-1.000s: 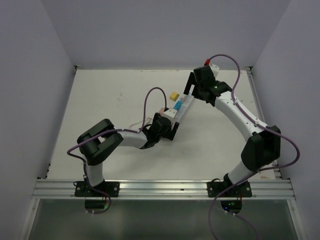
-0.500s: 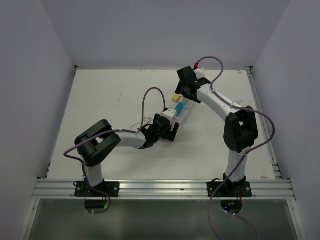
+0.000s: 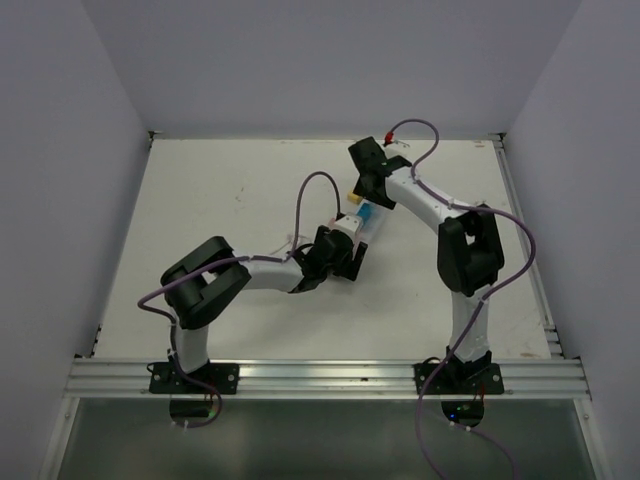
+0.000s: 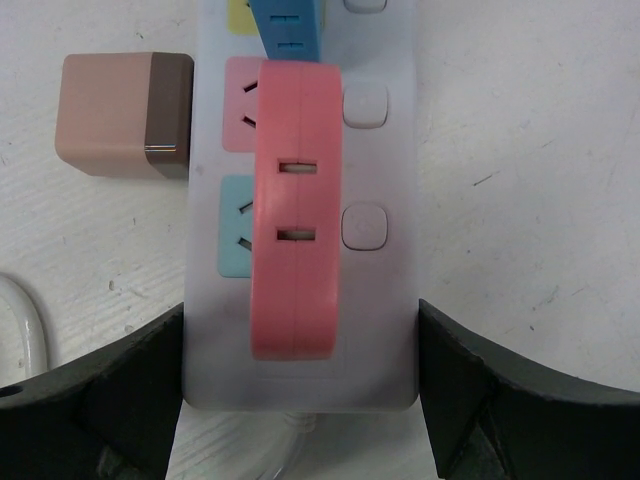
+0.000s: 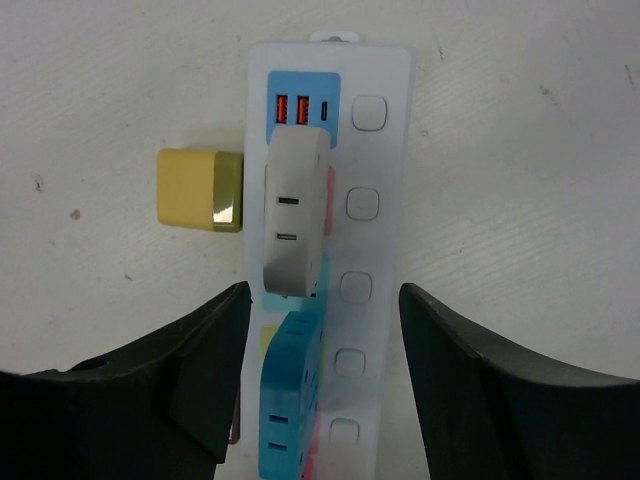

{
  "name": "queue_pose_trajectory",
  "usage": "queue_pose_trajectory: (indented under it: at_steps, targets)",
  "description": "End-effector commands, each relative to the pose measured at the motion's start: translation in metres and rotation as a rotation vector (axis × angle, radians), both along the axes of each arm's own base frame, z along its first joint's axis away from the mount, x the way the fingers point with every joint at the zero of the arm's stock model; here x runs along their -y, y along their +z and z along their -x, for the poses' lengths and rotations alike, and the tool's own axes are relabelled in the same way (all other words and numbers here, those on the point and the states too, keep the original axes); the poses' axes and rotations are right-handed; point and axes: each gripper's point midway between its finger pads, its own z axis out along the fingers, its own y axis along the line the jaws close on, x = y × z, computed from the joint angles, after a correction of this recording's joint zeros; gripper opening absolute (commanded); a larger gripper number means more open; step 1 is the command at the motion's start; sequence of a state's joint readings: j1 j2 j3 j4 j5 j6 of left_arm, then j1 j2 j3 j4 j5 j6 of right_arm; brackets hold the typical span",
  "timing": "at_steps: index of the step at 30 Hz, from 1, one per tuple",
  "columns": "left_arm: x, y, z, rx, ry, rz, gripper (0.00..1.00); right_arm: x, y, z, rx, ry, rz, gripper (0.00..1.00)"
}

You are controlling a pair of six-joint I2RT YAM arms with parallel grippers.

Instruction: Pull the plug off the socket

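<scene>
The socket (image 4: 385, 150) is a long white power strip lying on the table (image 3: 220, 200). Three plugs stand in it: pink (image 4: 295, 210) near the cord end, blue (image 5: 290, 400) in the middle, white (image 5: 293, 215) by the far end. My left gripper (image 4: 300, 330) is shut on the socket's cord end, with a finger against each long side. My right gripper (image 5: 323, 295) hovers open over the socket's (image 5: 375, 120) far half. Its fingers straddle the strip's width around the blue plug, just below the white plug, touching neither. In the top view the grippers (image 3: 340, 258) (image 3: 368, 196) are apart over the strip (image 3: 362, 224).
A yellow block (image 5: 200, 190) lies on the table right beside the strip near the white plug. A tan block (image 4: 125, 115) lies beside the strip near the pink plug. The strip's white cord (image 4: 25, 320) loops away at the left. White walls enclose the table.
My right arm swung left and down from the back right onto the strip's far end, and its jaws have narrowed. The left gripper has kept its hold on the strip.
</scene>
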State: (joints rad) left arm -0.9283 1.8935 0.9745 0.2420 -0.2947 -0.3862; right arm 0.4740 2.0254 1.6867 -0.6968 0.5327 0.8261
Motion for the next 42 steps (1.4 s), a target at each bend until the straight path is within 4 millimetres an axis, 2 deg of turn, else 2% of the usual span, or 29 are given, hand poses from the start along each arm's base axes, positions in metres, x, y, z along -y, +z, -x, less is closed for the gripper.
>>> queue_pose_trajectory:
  at_steps: [1,7,10,18,23,26,27,29,30,32,42]
  targets:
    - [-0.022,-0.058,0.038,-0.189,0.013,-0.153,0.00,0.008,0.012,-0.014,0.034,-0.051,-0.006,0.64]
    - [-0.021,-0.068,0.037,-0.200,0.028,-0.205,0.00,0.015,0.007,-0.026,0.008,-0.041,-0.023,0.57]
    - [-0.026,-0.077,0.042,-0.231,0.034,-0.254,0.00,0.019,0.003,-0.032,-0.006,-0.044,-0.046,0.54]
    - [-0.022,-0.084,0.042,-0.245,0.029,-0.278,0.00,0.020,-0.003,-0.045,-0.018,-0.023,-0.060,0.43]
    - [-0.021,-0.086,0.043,-0.251,0.025,-0.290,0.00,0.021,-0.014,-0.049,-0.038,-0.025,-0.062,0.41]
    - [-0.021,-0.089,0.043,-0.256,0.021,-0.297,0.00,0.020,-0.018,-0.051,-0.043,-0.024,-0.061,0.32]
    - [-0.020,-0.089,0.044,-0.259,0.020,-0.301,0.00,0.020,-0.017,-0.052,-0.039,-0.024,-0.062,0.25]
    - [-0.019,-0.090,0.043,-0.260,0.018,-0.302,0.00,0.021,-0.015,-0.053,-0.038,-0.026,-0.059,0.17]
    - [-0.020,-0.091,0.044,-0.263,0.016,-0.307,0.00,0.021,-0.012,-0.055,-0.028,-0.025,-0.062,0.07]
    - [-0.019,-0.094,0.045,-0.267,0.013,-0.317,0.00,0.021,-0.009,-0.055,-0.031,-0.023,-0.055,0.00]
    - [-0.014,-0.113,0.051,-0.319,-0.012,-0.392,0.00,0.025,0.024,-0.062,-0.031,-0.031,-0.037,0.00]
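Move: The white plug, upright near the power strip's far end, lies about 3 cm ahead of the right hand and 3 cm below it, neither left nor right. The blue plug is 2 cm back, 3 cm left and 4 cm lower; the yellow block is 3 cm ahead, 5 cm left and 6 cm lower. From the left hand, straddling the strip's near end, the white plug is some 16 cm ahead, 9 cm right and slightly higher. The white plug is approached by the right hand, going forward about 4 cm, some 2 cm right and nearly 3 cm down as its fingers close and pinch the plug's sides; then, keeping hold, it lifts about 1 cm, drifting on forward and right. Meanwhile the left hand, still gripping the near end of the strip, shifts about 4 cm right and 2 cm forward. ##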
